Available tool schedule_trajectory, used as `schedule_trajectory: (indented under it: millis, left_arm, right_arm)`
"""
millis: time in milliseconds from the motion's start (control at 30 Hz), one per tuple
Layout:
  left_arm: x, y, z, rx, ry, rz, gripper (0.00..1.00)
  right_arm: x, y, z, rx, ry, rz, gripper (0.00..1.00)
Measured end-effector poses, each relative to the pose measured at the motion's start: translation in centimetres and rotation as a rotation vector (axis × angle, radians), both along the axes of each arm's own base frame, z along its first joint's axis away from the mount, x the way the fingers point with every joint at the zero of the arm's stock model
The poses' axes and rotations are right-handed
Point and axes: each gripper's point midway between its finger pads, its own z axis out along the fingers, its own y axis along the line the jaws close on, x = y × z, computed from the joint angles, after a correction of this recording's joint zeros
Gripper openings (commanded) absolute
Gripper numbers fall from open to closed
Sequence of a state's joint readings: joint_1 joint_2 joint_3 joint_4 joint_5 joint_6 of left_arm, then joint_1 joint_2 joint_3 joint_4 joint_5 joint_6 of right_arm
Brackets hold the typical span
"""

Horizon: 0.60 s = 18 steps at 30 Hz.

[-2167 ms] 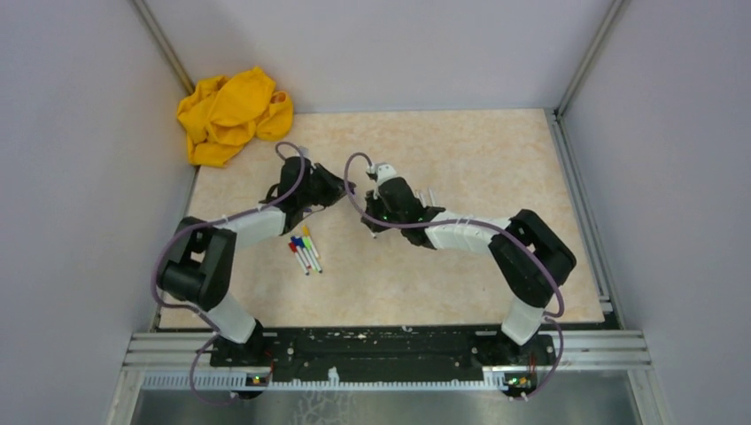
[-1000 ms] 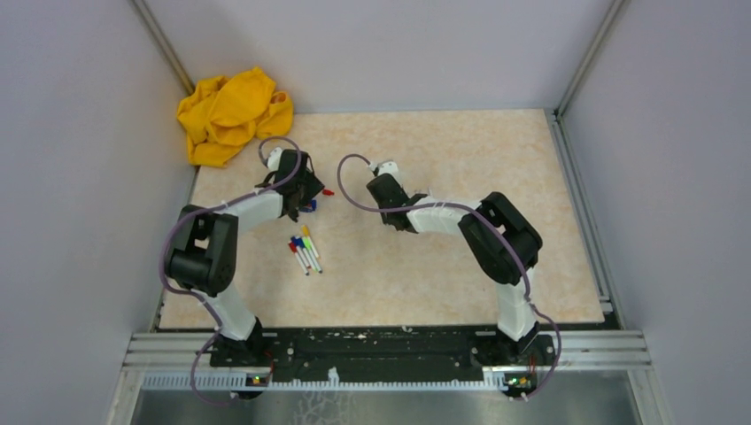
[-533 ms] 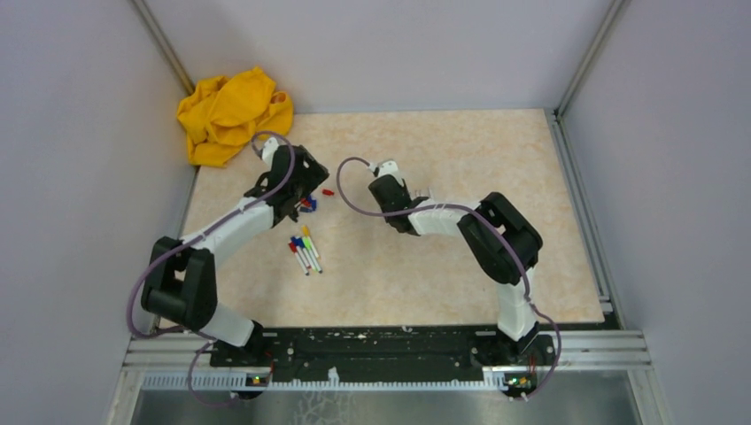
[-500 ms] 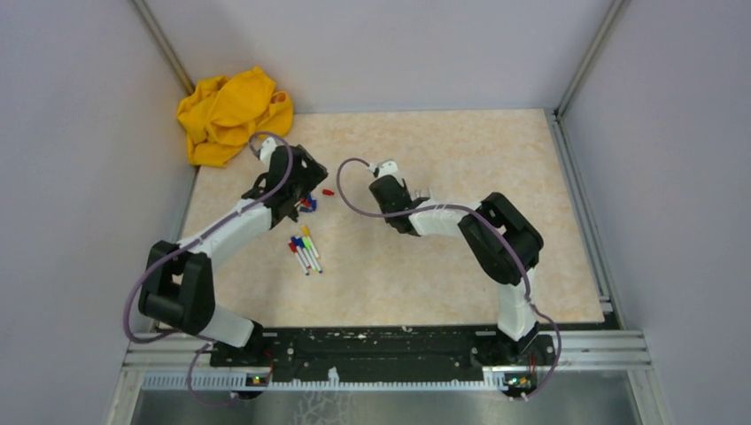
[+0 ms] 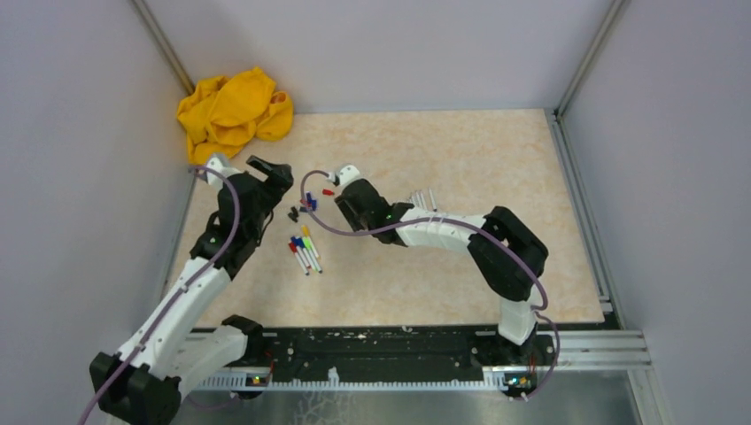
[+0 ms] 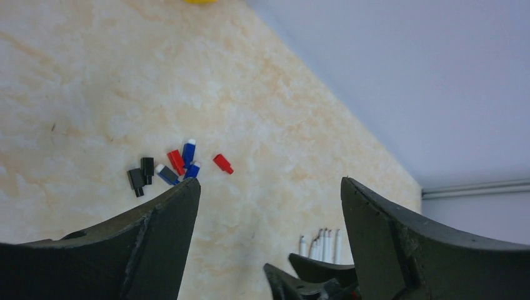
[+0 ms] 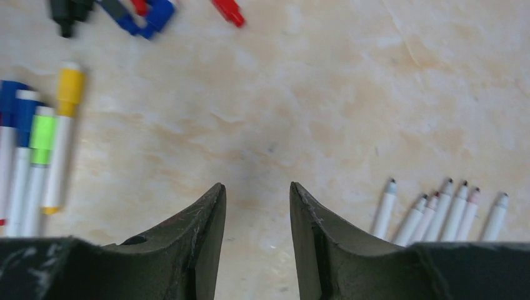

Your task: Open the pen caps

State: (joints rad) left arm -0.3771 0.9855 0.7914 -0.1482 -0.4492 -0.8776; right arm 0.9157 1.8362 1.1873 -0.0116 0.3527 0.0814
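Several loose pen caps lie in a cluster point(image 5: 305, 204), black point(image 6: 140, 175), red point(image 6: 177, 161) and blue point(image 6: 189, 152), with one red cap point(image 6: 222, 164) apart to the right. Capped markers point(image 5: 304, 251) lie side by side, showing yellow point(image 7: 70, 84), green point(image 7: 44, 134) and blue point(image 7: 22, 106) caps. Uncapped white barrels point(image 7: 437, 212) lie in a row on the right. My left gripper point(image 6: 269, 184) hangs wide open and empty, left of the loose caps. My right gripper point(image 7: 256, 187) is open and empty above bare table between the capped markers and the barrels.
A crumpled yellow cloth point(image 5: 232, 113) sits in the far left corner. Grey walls enclose the beige table point(image 5: 460, 274) on three sides. The right arm's fingers point(image 6: 312, 281) show low in the left wrist view.
Both grippers have opened. The left arm has drawn back to the left, away from the loose caps, leaving a red cap on the table. The right gripper has moved left from the barrels.
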Motion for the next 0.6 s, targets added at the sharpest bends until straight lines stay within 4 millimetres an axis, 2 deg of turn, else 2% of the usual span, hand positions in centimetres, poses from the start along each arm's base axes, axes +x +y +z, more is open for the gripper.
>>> schedule_trajectory:
  millis: [133, 200, 367, 600]
  left_arm:
    - [-2.5, 1.8, 3.9, -0.039, -0.116, 0.042, 0.89]
    - [-3.6, 2.5, 5.1, -0.056, -0.155, 0.058, 0.89]
    - [-5.5, 3.6, 6.7, -0.080, -0.206, 0.084, 0.89]
    - [-6.5, 4.2, 7.1, -0.086, -0.217, 0.093, 0.89]
  right_arm:
    - [-1.5, 5.0, 1.8, 0.062, 0.015, 0.104, 0.42]
    - [-2.2, 7.2, 1.9, 0.082, 0.030, 0.142, 0.42]
    - [-4.3, 11.2, -0.5, 0.061, 0.102, 0.213, 0.42]
    - [-6.6, 13.5, -4.2, -0.007, 0.190, 0.252, 0.42]
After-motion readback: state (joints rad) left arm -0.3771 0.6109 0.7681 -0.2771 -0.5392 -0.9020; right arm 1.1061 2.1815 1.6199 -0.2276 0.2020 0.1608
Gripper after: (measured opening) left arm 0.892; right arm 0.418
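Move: The yellow-capped pen, next in the row, lies about 15 cm to my right hand's left, 3 cm back and 8 cm below it. The green-capped pen lies just behind it, and the red-capped one about 4 cm farther left and 4 cm back of the yellow. The loose blue caps sit roughly 11 cm beyond the yellow pen. From my left hand the yellow pen is some 2 cm back, 5 cm right and 23 cm down. I swing my empty right hand about 13 cm left and some 7 cm back towards the yellow-capped pen, rising a little at first and then sinking to about 4 cm below where I began, turning roughly 15 degrees counter-clockwise and tipping the part-open fingers farther down. Meanwhile my left hand, still wide open, draws up and back about 7 cm each way and slightly left, easing to a stop. ##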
